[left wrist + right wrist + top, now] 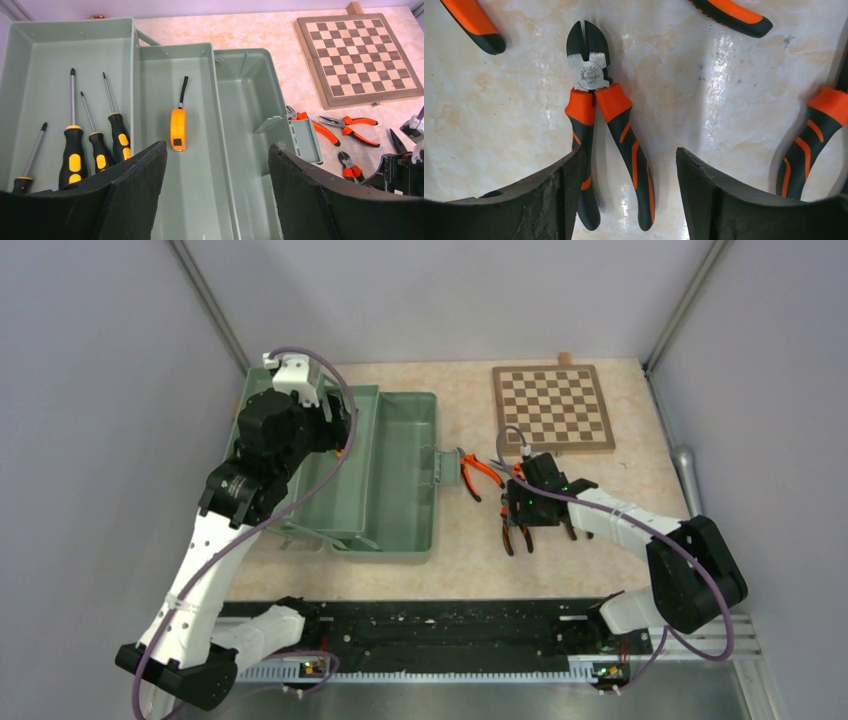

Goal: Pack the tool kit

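The pale-green toolbox (pixel 400 490) lies open at the table's left. In the left wrist view several yellow-black screwdrivers (pixel 72 157) lie in its left tray, and the orange tape measure (pixel 178 129) lies in the middle tray (pixel 200 190). My left gripper (pixel 217 147) hangs open above that tray, holding nothing. Orange-handled pliers (pixel 478 473) lie on the table right of the box. My right gripper (pixel 630 150) is low over cutting pliers (pixel 591 75), open, with their handles between its fingers. The left finger (pixel 559 185) overlaps one handle; the right finger stands apart.
A wooden chessboard (pixel 552 408) lies at the back right. More pliers lie around the cutters: one handle at the upper left (pixel 474 25), one at the top (pixel 734 12), one at the right (pixel 814 130). The toolbox latch flap (pixel 305 137) sticks out towards them.
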Robot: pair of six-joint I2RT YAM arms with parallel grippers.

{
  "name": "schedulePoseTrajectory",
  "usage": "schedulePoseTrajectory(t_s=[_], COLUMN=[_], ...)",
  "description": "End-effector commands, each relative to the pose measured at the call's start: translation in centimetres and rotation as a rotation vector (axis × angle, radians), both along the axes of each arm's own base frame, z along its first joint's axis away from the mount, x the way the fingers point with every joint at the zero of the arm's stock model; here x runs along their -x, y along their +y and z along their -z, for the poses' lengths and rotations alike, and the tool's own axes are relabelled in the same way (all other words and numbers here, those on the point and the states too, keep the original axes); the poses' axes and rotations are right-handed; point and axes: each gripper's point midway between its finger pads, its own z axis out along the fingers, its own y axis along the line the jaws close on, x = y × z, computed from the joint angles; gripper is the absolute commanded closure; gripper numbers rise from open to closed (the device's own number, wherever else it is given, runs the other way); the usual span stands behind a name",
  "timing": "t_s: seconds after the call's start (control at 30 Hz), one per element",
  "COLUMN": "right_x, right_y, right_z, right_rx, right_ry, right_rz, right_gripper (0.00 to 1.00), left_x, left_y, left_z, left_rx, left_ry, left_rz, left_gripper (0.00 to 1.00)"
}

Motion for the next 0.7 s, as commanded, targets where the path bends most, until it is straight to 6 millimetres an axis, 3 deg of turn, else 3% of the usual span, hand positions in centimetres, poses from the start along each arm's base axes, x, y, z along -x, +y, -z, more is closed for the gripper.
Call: schedulePoseTrajectory(t_s=[0.0, 0.43, 0.57, 0.67], right_x=[-0.9, 0.8, 1.0, 0.6], right_y=[0.4, 0.1, 0.1, 0.4], right_z=[-0.3, 2.5, 2.6, 1.4], right_rx=[-0.002, 0.014, 0.008, -0.010], right_ry=[-0.012, 0.073, 0.076, 0.039], right_rz=[-0.017, -0.045, -0.051, -0.055], right_gripper=[0.37, 0.63, 0.84, 1.00], left_x=[0.0, -0.2, -0.2, -0.3], left_y=[-0.4, -1.2, -1.4, -1.3], left_z=[-1.6, -0.8, -0.6, -0.5], left_rx=[0.083, 0.096, 0.096, 0.092], left_ry=[-0.078, -0.057, -0.049, -0.050], left_rz=[-0.002, 0.028, 0.037, 0.033], left_gripper=[0.21, 0.22, 0.23, 0.23])
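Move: The cutters lie practically under the right hand, their middle about 2 cm ahead, 1 cm left and 2 cm below it, jaws pointing away. The orange pliers lie some 8 cm ahead and 7 cm left, the long-nose pliers 8 cm ahead and 1 cm right, and the black-jawed pliers 2 cm ahead and 9 cm right. From the raised left hand the cutters are about 24 cm right, 2 cm back and 36 cm below. Down by about 1.5 cm goes the right hand onto the cutters, easing half a centimetre left late on while the wrist barely turns. Its fingers shut steadily from two-thirds open to nearly closed, and the pads come to pinch the cutters' right handle alone, leaving the left handle outside the grip; finger effort rises at the end. ##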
